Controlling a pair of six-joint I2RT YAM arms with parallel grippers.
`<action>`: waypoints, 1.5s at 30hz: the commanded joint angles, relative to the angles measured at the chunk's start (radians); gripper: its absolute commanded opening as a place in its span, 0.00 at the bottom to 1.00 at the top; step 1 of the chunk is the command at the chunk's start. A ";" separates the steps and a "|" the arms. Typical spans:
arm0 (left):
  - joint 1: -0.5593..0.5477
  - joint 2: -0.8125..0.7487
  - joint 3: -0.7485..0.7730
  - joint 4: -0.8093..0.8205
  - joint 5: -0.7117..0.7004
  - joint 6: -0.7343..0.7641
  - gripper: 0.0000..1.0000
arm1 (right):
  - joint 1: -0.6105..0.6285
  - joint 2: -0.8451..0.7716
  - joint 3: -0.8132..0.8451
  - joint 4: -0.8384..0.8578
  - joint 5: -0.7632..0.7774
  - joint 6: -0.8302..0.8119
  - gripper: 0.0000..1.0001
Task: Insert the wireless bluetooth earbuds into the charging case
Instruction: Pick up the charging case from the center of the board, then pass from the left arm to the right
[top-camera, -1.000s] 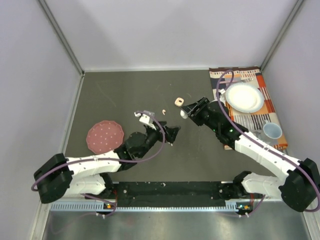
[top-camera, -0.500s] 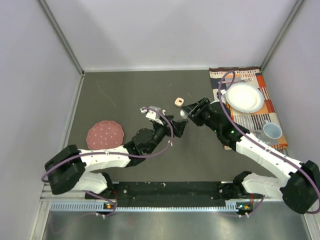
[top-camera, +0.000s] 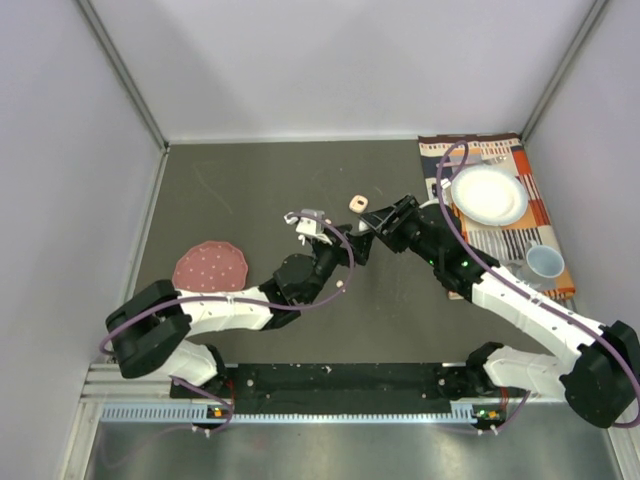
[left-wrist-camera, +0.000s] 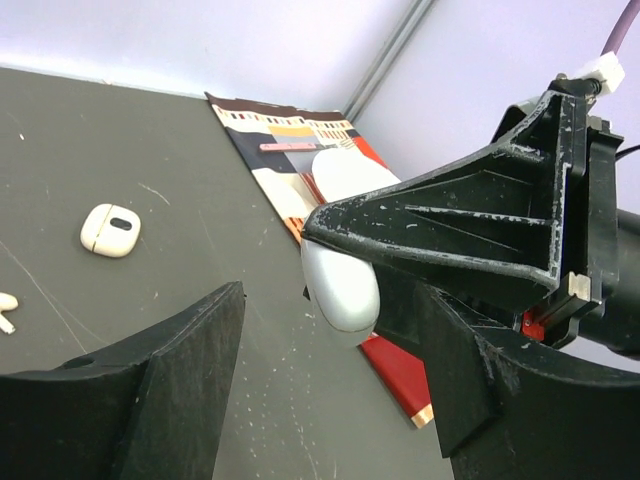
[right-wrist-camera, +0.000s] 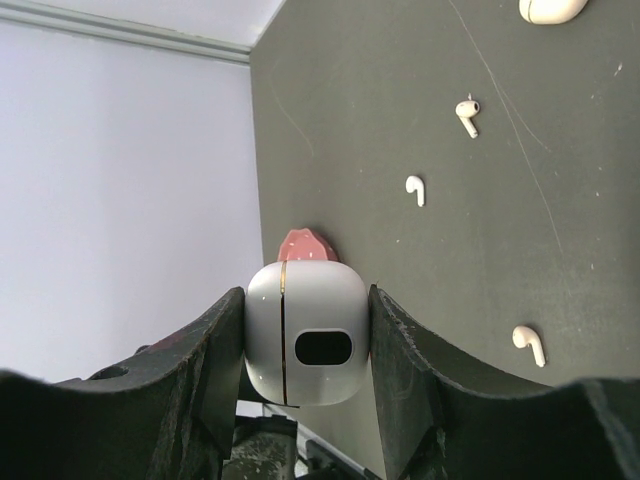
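My right gripper is shut on a white charging case, holding it above the table by its two sides. In the left wrist view the same case hangs from the right gripper's black fingers, just ahead of my left gripper. That gripper is open, its jaws on either side of the case's lower end and apart from it. In the top view the left gripper and the right gripper meet near the table's middle. Three tiny earbuds lie loose on the dark table.
A second, peach case lies on the table behind the grippers. A pink dotted coaster sits at the left. At the right, a patterned mat carries a white plate and a pale cup.
My left arm has reached forward and to the right until its gripper meets the case in the right gripper, and its jaws have narrowed. The right arm has stayed put.
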 joint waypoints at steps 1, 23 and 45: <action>-0.005 0.024 0.046 0.096 -0.038 0.009 0.73 | 0.011 -0.012 -0.005 0.064 -0.016 0.004 0.22; -0.005 -0.022 0.025 0.009 -0.002 0.104 0.30 | 0.011 -0.038 -0.017 0.100 -0.039 -0.078 0.71; 0.276 -0.444 0.063 -0.677 0.804 0.419 0.35 | -0.147 -0.089 -0.014 0.255 -0.713 -0.184 0.98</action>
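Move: The charging case sits between the right gripper's closed fingers, right at its hand point. From the left gripper the case is only about 1 cm ahead and 1 cm to the right, level with its open fingers. Some 17 cm lower on the board lie the second case, about 21 cm ahead of the left hand and level sideways, an earbud 14 cm ahead and 7 cm left, and another 5 cm back and 4 cm left. Ease the left gripper barely a centimetre forward and to the right around the case while the right holds still, and close its fingers on it. Then open the right fingers wide to release it and draw that hand up and back some 5 cm, turning counter-clockwise. Carry the case left and back about 7 cm with the left, rising then dipping, its left side rolling up as it turns clockwise about 20 degrees. ##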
